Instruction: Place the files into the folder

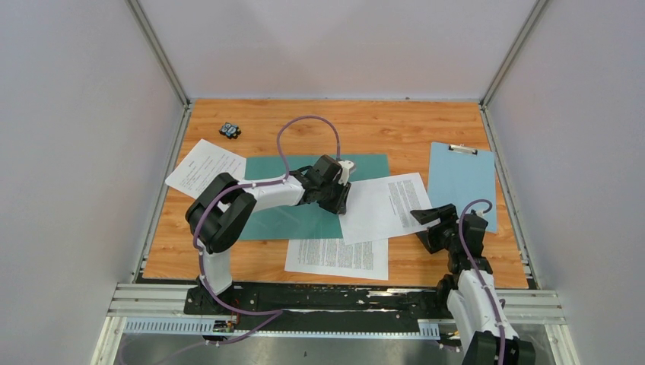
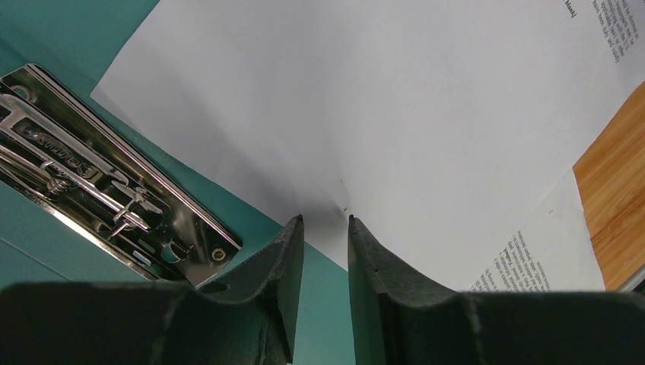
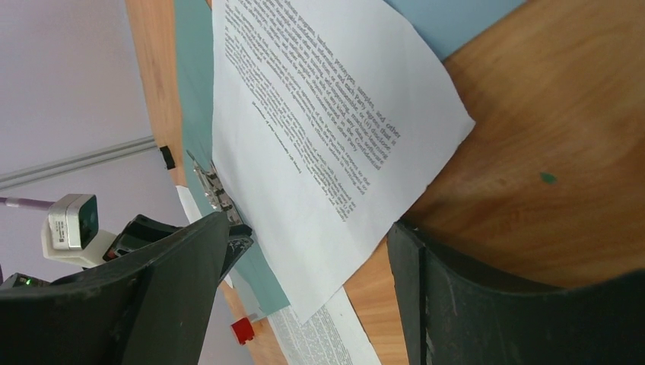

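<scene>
The teal folder lies open at the table's middle, its metal fastener showing. One file sheet lies half on the folder's right cover and half on the wood. A second sheet lies in front of it, and a third at the far left, partly on the folder's corner. My left gripper points down at the first sheet's left edge. Its jaws are a narrow gap apart, tips on the paper, nothing between them. My right gripper hovers wide open and empty by the sheet's right corner.
A light blue clipboard with a metal clip lies at the back right, beside the right arm. A small black object sits at the back left. White walls enclose the wooden table on three sides.
</scene>
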`<state>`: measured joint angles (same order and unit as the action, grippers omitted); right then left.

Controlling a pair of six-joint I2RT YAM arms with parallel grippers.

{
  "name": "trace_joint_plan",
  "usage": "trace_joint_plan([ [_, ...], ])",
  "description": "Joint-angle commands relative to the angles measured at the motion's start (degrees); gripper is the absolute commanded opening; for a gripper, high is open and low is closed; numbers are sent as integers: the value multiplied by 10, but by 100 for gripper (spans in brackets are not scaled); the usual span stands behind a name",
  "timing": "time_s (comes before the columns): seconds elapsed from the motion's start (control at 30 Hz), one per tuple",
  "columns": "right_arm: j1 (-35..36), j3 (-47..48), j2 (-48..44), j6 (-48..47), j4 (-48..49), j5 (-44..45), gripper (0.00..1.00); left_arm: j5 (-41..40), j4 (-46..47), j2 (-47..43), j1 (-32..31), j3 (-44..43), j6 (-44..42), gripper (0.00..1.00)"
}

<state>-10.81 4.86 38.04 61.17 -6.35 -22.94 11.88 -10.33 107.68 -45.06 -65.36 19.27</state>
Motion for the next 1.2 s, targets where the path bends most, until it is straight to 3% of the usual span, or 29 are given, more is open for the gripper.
trace_joint_plan([
  [0.0, 27, -29, 21, 25, 124, 40, 78, 3, -17, -3, -13, 14, 4, 35],
  [0.3, 100, -12, 45, 19, 189, 111, 79, 9, -12, 1, -20, 8, 7, 35],
  [0.43, 106, 1, 91, 17, 197, 114, 70, 8, -14, -1, -24, 9, 8, 34],
  [0.5, 106, 4, 110, 17, 197, 121, 62, 7, -15, -3, -25, 9, 8, 34],
  [0.67, 127, 12, 136, 12, 207, 131, 21, 5, -14, -14, -32, 9, 14, 35],
  [0.8, 127, 50, 113, -44, 129, 148, 0, -8, -37, -50, -32, -9, 12, 50],
  [1.17, 126, 245, 87, -291, -23, 52, 0, -141, -200, -181, -8, -121, -34, 74],
])
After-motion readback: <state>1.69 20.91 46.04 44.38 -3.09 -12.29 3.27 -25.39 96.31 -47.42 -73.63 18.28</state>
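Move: The loose sheet's near edge is just 2 cm ahead and 2 cm left of my right hand, about 2 cm below; the sheet's middle lies some 6 cm ahead and 10 cm left. The clipboard is roughly 12 cm ahead and 13 cm right, the folder's middle 9 cm ahead and 31 cm left. From my left hand the sheet's middle is about 14 cm right and 1 cm ahead, and the metal clip 5 cm ahead, 4 cm left. I ease my open right hand forward and slightly left, dip about 2 cm over the sheet's near edge, shut the fingers to pinch it, then lift some 9 cm while going forward, fingers tipping up and left side rolling down. My left fingers, seemingly resting on the sheet's left edge, drag about 2 cm back and slightly right, then open and rise 10 cm off, swinging forward and left. ##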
